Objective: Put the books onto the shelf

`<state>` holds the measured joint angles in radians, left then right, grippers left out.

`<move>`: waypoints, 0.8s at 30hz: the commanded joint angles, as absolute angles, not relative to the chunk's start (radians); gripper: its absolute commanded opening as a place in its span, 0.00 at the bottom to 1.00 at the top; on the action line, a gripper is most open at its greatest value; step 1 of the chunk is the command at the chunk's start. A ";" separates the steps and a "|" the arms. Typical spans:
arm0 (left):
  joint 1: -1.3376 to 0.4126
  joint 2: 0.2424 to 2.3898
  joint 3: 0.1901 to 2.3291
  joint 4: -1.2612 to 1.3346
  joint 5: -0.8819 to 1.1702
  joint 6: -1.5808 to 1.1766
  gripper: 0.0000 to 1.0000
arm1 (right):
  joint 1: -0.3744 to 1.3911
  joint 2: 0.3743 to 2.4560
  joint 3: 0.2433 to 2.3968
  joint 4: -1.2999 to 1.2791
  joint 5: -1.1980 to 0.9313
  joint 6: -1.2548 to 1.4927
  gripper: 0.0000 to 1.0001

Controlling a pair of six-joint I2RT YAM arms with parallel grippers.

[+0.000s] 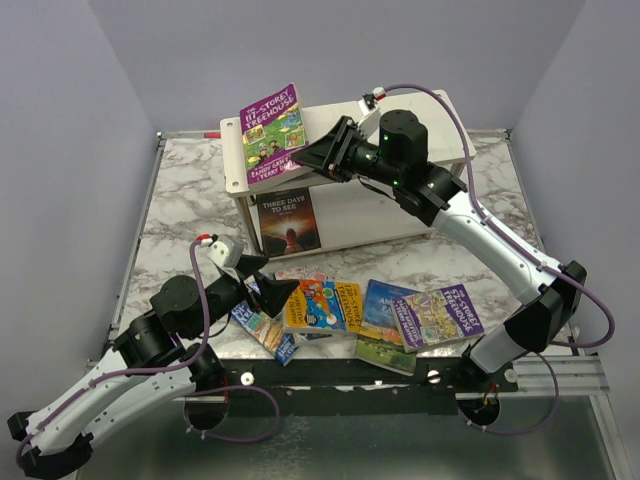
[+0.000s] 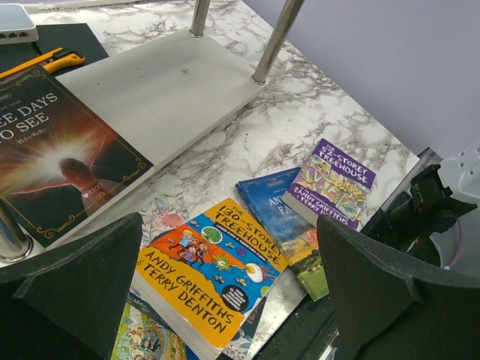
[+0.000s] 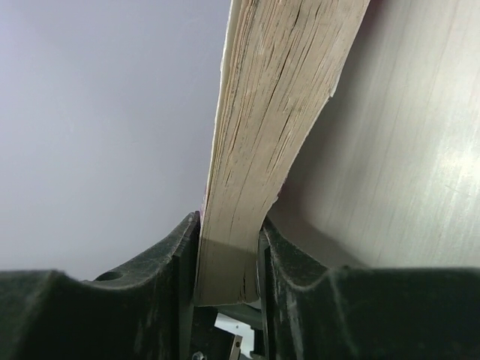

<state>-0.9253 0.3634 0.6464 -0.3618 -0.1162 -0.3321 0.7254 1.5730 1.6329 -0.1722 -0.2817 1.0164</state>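
Observation:
My right gripper (image 1: 320, 155) is shut on the lower edge of a purple "Treehouse" book (image 1: 272, 135), holding it tilted over the left end of the shelf's (image 1: 445, 115) top board. In the right wrist view the page block (image 3: 262, 150) sits between both fingers (image 3: 157, 277), with the pale board (image 3: 405, 135) just beside it. A dark book (image 1: 290, 220) lies on the lower tier. My left gripper (image 1: 265, 282) hangs open above the books on the table: an orange one (image 2: 210, 270), a blue one (image 2: 274, 199) and a purple one (image 2: 334, 184).
Silver shelf legs (image 2: 277, 37) stand on the lower board (image 2: 165, 90). A yellow utility knife (image 2: 45, 60) and a white box (image 2: 15, 22) lie behind the shelf. The loose books (image 1: 385, 315) lie near the table's front edge, one (image 1: 265, 330) overhanging it.

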 commanded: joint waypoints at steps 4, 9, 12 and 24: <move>-0.928 0.360 0.636 -0.373 -0.100 -0.323 0.99 | 0.730 1.577 1.628 -0.142 -0.238 0.964 0.40; -0.928 0.359 0.636 -0.374 -0.101 -0.322 0.99 | 0.730 1.571 1.634 -0.174 -0.220 0.943 0.46; -0.928 0.360 0.637 -0.373 -0.101 -0.321 0.99 | 0.730 1.561 1.630 -0.190 -0.207 0.928 0.49; -0.928 0.365 0.638 -0.374 -0.101 -0.318 0.99 | 0.732 1.518 1.620 -0.272 -0.202 0.854 0.59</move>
<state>-0.9253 0.3637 0.6464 -0.3618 -0.1162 -0.3317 0.7258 1.5604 1.6329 -0.2226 -0.2237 0.9054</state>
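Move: The right hand still pinches the near right corner of the 117-Storey Treehouse book on the shelf; the book's middle lies about 5 cm ahead and 7 cm left, roughly level with the fingers. The shelf top's middle is some 10 cm right and 3 cm ahead, 3 cm lower. On the lower shelf, Three Days to See lies about 7 cm left, 1 cm back and 20 cm below. From the left hand, the treehouse book is about 24 cm ahead, 1 cm left and 12 cm up. The right fingers steadily loosen their pinch on the book's near right corner, from about a third to rather over half open, with the corner still between them. As they spread, the hand sinks about 1 cm and eases about 1 cm to the right, after first edging a little forward, and the wrist rolls some 5 degrees. ##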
